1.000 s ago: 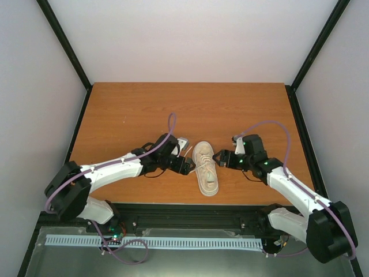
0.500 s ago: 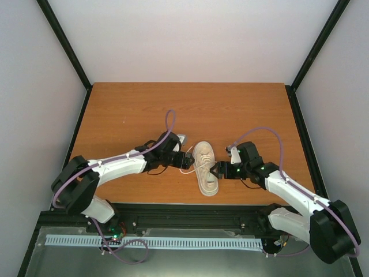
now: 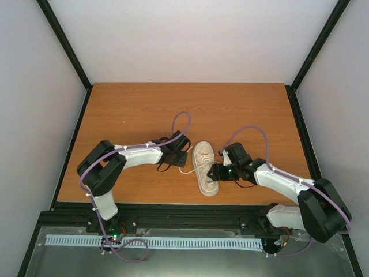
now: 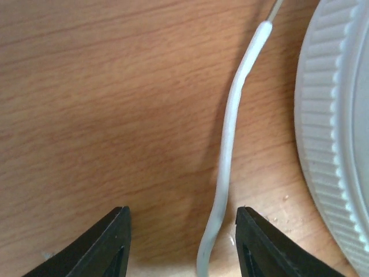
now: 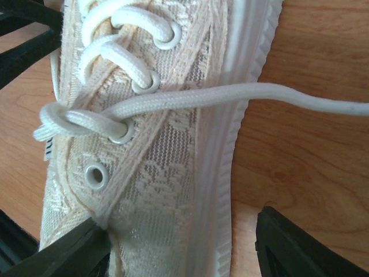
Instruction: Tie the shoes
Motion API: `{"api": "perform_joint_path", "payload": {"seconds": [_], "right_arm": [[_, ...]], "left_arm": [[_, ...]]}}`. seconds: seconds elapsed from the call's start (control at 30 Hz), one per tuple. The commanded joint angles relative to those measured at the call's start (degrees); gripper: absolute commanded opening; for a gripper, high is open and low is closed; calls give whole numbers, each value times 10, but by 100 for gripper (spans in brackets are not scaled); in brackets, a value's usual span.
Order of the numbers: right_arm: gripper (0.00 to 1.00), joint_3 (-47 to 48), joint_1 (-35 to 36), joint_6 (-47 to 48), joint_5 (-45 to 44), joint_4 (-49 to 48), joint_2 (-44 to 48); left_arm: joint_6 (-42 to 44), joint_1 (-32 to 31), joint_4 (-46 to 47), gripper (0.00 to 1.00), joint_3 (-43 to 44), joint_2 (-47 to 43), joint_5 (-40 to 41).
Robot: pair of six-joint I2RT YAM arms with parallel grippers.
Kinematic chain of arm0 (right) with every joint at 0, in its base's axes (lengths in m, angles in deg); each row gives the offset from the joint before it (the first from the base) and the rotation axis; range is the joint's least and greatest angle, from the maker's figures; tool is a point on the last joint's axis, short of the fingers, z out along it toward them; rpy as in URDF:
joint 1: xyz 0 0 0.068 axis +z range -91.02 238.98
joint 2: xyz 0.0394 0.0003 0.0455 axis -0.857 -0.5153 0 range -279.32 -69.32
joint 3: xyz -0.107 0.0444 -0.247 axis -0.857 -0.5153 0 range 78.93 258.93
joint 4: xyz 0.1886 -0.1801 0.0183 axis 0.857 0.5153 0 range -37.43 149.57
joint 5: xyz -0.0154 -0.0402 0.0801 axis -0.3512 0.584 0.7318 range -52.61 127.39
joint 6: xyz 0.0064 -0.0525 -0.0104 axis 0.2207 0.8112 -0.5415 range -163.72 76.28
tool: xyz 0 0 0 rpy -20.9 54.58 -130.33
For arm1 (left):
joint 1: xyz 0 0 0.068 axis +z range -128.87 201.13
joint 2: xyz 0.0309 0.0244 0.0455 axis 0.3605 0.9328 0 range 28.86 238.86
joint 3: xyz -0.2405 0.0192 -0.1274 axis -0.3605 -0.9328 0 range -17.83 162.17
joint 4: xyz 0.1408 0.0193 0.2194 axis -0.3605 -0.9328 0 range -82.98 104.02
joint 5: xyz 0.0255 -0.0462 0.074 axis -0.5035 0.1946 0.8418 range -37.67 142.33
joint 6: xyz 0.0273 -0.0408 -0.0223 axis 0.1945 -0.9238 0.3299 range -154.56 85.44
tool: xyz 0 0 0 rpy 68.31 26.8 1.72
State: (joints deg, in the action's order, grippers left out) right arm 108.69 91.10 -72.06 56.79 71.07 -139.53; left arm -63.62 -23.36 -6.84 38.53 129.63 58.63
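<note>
The cream sneaker [image 3: 205, 168] lies on the table, toe toward the far side, its laces untied. One loose white lace [image 4: 228, 144] runs on the wood between the fingers of my open left gripper [image 4: 183, 236], beside the ribbed sole [image 4: 334, 144]. In the top view the left gripper [image 3: 184, 157] is at the shoe's left side. My right gripper [image 3: 214, 173] is open at the shoe's right side; in the right wrist view [image 5: 179, 251] its jaws straddle the shoe's side wall [image 5: 167, 190] and sole. The other lace [image 5: 230, 95] leaves an eyelet and trails right over the table.
The brown wooden table [image 3: 132, 109] is walled by white panels with black posts. Purple cables [image 3: 183, 118] loop above both wrists. The table's front edge and the arm bases lie just behind the shoe's heel [image 3: 209, 187].
The right gripper has moved left and nearer, up against the shoe's right side. The left arm has folded and its gripper has turned down over the loose lace left of the shoe.
</note>
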Motion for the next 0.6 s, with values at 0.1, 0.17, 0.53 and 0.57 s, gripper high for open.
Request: {"api": "perform_joint_path", "payload": {"seconds": [0.1,0.17,0.53,0.57], "right_arm": [[49,19,17,-50,-49,-48,-34],[39,19,18,-65,-54,-59,-35],[3,73,23,-104,-119,-105,-49],[3,82,24,-105,-128,-107,-56]], "left_arm": [[18,-4,2,34,42,43,19],[17,-4,7,25,42,49,26],[-45,36,25,1,-4,-19,140],[-48,41,29,1,-14,-33,141]]}}
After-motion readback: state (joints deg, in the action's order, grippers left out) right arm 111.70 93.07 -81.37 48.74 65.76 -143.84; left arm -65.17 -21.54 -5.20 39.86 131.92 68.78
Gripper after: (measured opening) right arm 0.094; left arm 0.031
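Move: The left lace lies between the left hand's open fingers, about 1 cm ahead, 1 cm right and 1 cm below the hand point. Its tip is some 4 cm ahead and 2 cm right; the shoe's middle is 8 cm right and 4 cm back. The right hand is astride the shoe's right collar side, level fore and aft, about 1 cm left and 1 cm below; from it the lace knot is roughly 5 cm ahead and 4 cm left. The left fingers shut on the left lace a few centimetres short of its tip, while the right fingers, astride the shoe's collar side, close and pinch its fabric. Both hands work forward by about 3.5 cm, the right dragging the shoe along and turning roughly 10 degrees clockwise; the left first drifts slightly right, then swings about 3.5 cm left, away from the shoe with the lace. ##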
